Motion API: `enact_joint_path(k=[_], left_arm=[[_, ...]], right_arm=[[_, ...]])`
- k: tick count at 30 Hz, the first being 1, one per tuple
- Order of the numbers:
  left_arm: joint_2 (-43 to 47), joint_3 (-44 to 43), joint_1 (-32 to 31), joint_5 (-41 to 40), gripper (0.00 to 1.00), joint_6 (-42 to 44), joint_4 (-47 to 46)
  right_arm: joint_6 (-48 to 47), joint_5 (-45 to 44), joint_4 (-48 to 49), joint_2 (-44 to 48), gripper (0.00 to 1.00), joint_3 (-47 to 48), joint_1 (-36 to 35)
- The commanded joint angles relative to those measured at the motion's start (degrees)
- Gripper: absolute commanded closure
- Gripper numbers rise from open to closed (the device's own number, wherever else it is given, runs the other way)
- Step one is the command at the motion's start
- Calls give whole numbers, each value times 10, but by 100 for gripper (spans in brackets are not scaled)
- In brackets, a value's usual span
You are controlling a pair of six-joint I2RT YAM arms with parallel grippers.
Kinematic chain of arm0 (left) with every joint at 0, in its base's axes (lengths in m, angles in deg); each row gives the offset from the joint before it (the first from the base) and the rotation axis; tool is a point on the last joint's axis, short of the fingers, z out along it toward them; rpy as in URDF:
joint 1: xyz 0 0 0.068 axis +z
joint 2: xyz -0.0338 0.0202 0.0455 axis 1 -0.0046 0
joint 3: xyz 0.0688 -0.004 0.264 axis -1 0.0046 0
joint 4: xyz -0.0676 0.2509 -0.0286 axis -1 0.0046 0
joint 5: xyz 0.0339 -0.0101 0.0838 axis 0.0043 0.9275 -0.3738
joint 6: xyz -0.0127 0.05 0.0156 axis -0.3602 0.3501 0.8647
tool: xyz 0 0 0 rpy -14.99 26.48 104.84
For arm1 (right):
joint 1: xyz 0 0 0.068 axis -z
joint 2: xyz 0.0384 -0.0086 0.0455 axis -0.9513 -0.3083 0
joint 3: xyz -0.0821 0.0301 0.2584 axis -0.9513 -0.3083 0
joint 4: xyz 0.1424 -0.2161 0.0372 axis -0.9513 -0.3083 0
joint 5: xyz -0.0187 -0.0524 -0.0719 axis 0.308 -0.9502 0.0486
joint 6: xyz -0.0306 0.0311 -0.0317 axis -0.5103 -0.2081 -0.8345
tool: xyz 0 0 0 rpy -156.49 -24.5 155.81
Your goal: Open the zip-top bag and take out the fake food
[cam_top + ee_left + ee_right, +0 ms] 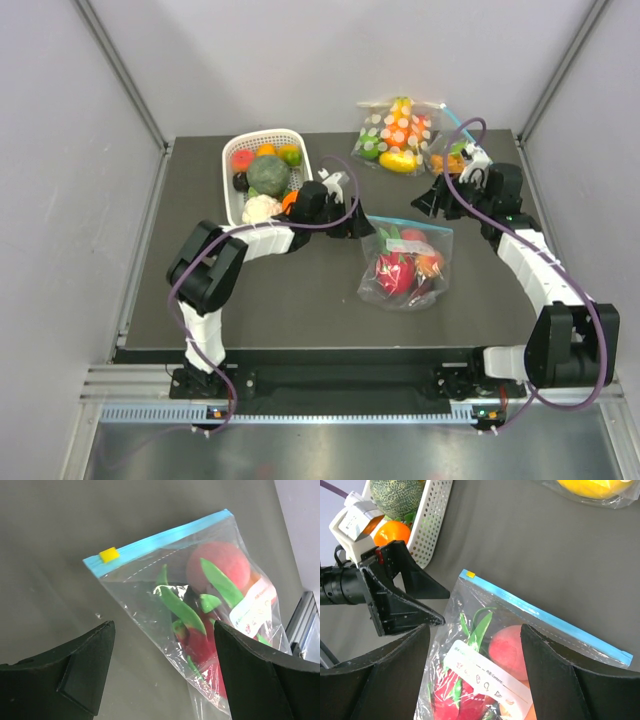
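The zip-top bag (pixel 405 262) lies flat mid-table, its blue zip strip (pixel 160 537) along the far edge with a yellow tab (pixel 109 554) at one end. Inside is the fake food: a pink-red dragon fruit (pixel 200 645) with green leaves and a peach (pixel 507 647) under a white label. My left gripper (pixel 352 222) is open, just left of the bag's zip corner, nothing between its fingers (pixel 80 670). My right gripper (pixel 432 203) hovers open beyond the bag's far right corner, looking down on it. Neither gripper touches the bag.
A white basket (pixel 228 190) of melon, cauliflower and orange stands at the back left, close behind the left arm. A polka-dot bag (pixel 395 130) and a smaller clear bag (pixel 450 155) lie at the back right near the right wrist.
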Motion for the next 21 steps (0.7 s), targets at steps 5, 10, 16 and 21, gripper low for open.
enact_joint_path(k=[5,10,16,21], left_arm=[[-12,1,9,9,18,-51,-101],[-53,12,10,69,42,-118,-204],[-84,25,22,111,71,-175,-301],[-51,37,24,104,72,-143,-267]], right_arm=[[1,20,34,14,27,-2,5],[-1,17,31,18,27,-4,6],[-4,14,28,29,27,-4,5],[-7,14,27,29,27,-4,6]])
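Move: The zip-top bag lies to the right of the left hand, its middle about 10 cm right, 8 cm back and some 3 cm lower. Its yellow slider is closer, about 3 cm ahead and 1 cm right. The white basket's middle is some 21 cm left and 10 cm ahead; the dotted bag is about 21 cm ahead and 8 cm right. From the right hand, the zip-top bag's middle is roughly 12 cm back, 5 cm left and 12 cm below. At the bag's left edge, just behind the slider, the left fingers draw in from wide open to about a quarter open; whether they have film between them can't be made out. The hand first lifts and edges forward about 1.5 cm, then goes some 2 cm right onto that edge while sinking about 2 cm, the fingertips tilting up some 15 degrees to point nearly level. ##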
